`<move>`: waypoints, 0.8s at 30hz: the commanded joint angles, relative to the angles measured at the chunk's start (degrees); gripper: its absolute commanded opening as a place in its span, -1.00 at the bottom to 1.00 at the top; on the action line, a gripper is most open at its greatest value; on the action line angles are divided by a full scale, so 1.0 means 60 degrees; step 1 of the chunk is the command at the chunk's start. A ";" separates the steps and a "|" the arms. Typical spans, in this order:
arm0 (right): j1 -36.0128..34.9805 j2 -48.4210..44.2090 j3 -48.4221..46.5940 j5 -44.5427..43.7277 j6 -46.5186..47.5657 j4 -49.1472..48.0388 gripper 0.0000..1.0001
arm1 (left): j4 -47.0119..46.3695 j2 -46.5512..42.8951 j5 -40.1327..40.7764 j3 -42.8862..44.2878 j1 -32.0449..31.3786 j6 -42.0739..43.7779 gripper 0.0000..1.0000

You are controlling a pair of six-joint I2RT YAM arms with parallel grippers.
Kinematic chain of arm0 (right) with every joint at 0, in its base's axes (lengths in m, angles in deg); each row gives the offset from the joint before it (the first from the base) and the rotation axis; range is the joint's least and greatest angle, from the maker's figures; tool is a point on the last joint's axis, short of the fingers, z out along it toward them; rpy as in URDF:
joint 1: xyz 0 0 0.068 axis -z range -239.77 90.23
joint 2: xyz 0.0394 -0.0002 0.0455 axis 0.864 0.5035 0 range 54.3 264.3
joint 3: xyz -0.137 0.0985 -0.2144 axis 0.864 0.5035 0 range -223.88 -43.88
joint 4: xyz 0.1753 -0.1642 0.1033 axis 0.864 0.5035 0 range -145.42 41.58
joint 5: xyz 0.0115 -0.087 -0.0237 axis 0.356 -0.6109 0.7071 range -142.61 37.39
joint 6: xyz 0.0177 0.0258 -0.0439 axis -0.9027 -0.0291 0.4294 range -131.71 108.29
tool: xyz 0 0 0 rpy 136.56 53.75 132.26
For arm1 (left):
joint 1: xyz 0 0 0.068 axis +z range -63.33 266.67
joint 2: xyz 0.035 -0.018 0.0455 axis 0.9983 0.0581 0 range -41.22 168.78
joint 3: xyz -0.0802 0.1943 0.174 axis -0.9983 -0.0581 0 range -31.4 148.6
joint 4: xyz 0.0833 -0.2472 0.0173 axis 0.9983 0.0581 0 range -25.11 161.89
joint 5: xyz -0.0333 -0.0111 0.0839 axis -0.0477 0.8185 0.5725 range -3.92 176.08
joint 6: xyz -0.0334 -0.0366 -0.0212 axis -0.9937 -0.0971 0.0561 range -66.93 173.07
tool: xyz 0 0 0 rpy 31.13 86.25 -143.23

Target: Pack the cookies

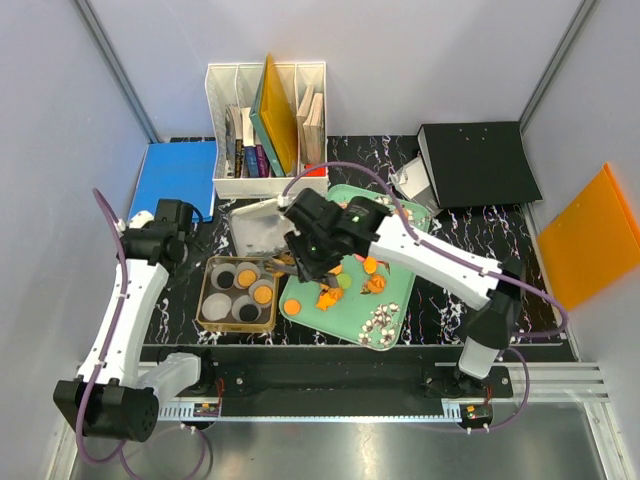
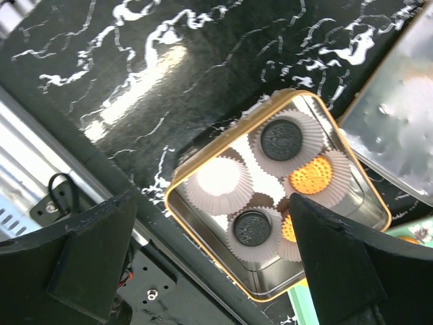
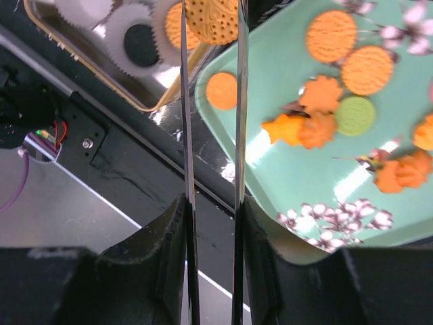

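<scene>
Round orange cookies (image 3: pixel 331 35) and one green one (image 3: pixel 354 116) lie on the mint-green tray (image 1: pixel 392 300). My right gripper (image 3: pixel 211 203) is shut on metal tongs (image 3: pixel 239 101). The tong tips pinch an orange cookie (image 3: pixel 211 20) over the edge of the gold-rimmed tin (image 1: pixel 203 300). In the tin, pleated paper cups hold two black cookies and two orange cookies; one cup (image 2: pixel 220 177) is empty. My left gripper (image 2: pixel 216 264) hangs open to the left of the tin, holding nothing.
A white file box (image 1: pixel 266 130) with books stands at the back, with a blue folder (image 1: pixel 180 175) to its left. A black binder (image 1: pixel 478 160) and an orange sheet (image 1: pixel 592 235) are at the right. A silver metal lid (image 1: pixel 258 225) lies behind the tin.
</scene>
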 commanded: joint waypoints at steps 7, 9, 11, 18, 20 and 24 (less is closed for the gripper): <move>-0.1119 0.1395 -0.2275 0.1176 0.0798 -0.0551 -0.47 | 0.0859 -0.0253 0.1070 0.0398 0.0239 -0.0813 0.98; -0.1251 0.1761 -0.2628 0.1439 0.0900 -0.0479 -0.47 | 0.0962 -0.0238 0.1187 0.0427 0.0268 -0.0974 0.98; -0.1397 0.2126 -0.3156 0.1470 0.1148 -0.0231 -0.47 | 0.1006 -0.0253 0.1202 0.0412 0.0298 -0.1033 0.98; -0.1486 0.2991 -0.4239 0.1938 0.1603 0.0327 -0.47 | 0.1050 -0.0267 0.1246 0.0383 0.0312 -0.1063 0.98; -0.1530 0.3285 -0.4562 0.1997 0.1662 0.0503 -0.46 | 0.1050 -0.0282 0.1261 0.0354 0.0312 -0.1048 0.98; -0.1559 0.3578 -0.4739 0.2041 0.1706 0.0533 -0.46 | 0.0963 -0.0311 0.1203 0.0237 0.0283 -0.0990 0.98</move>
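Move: The right hand's forks hold an orange cookie; the empty paper liner it is taken to lies about 21 cm left of that hand, 5 cm back and 20 cm below. In the same box, a near black cookie sits 8 cm right of this liner and 1 cm nearer, an orange cookie 11 cm right and 3 cm farther out. The liner lies some 4 cm right of the left hand, 5 cm back and 17 cm below. Right hand swings the cookie about 12 cm left and back over the box, turning counter-clockwise; left hand withdraws. ##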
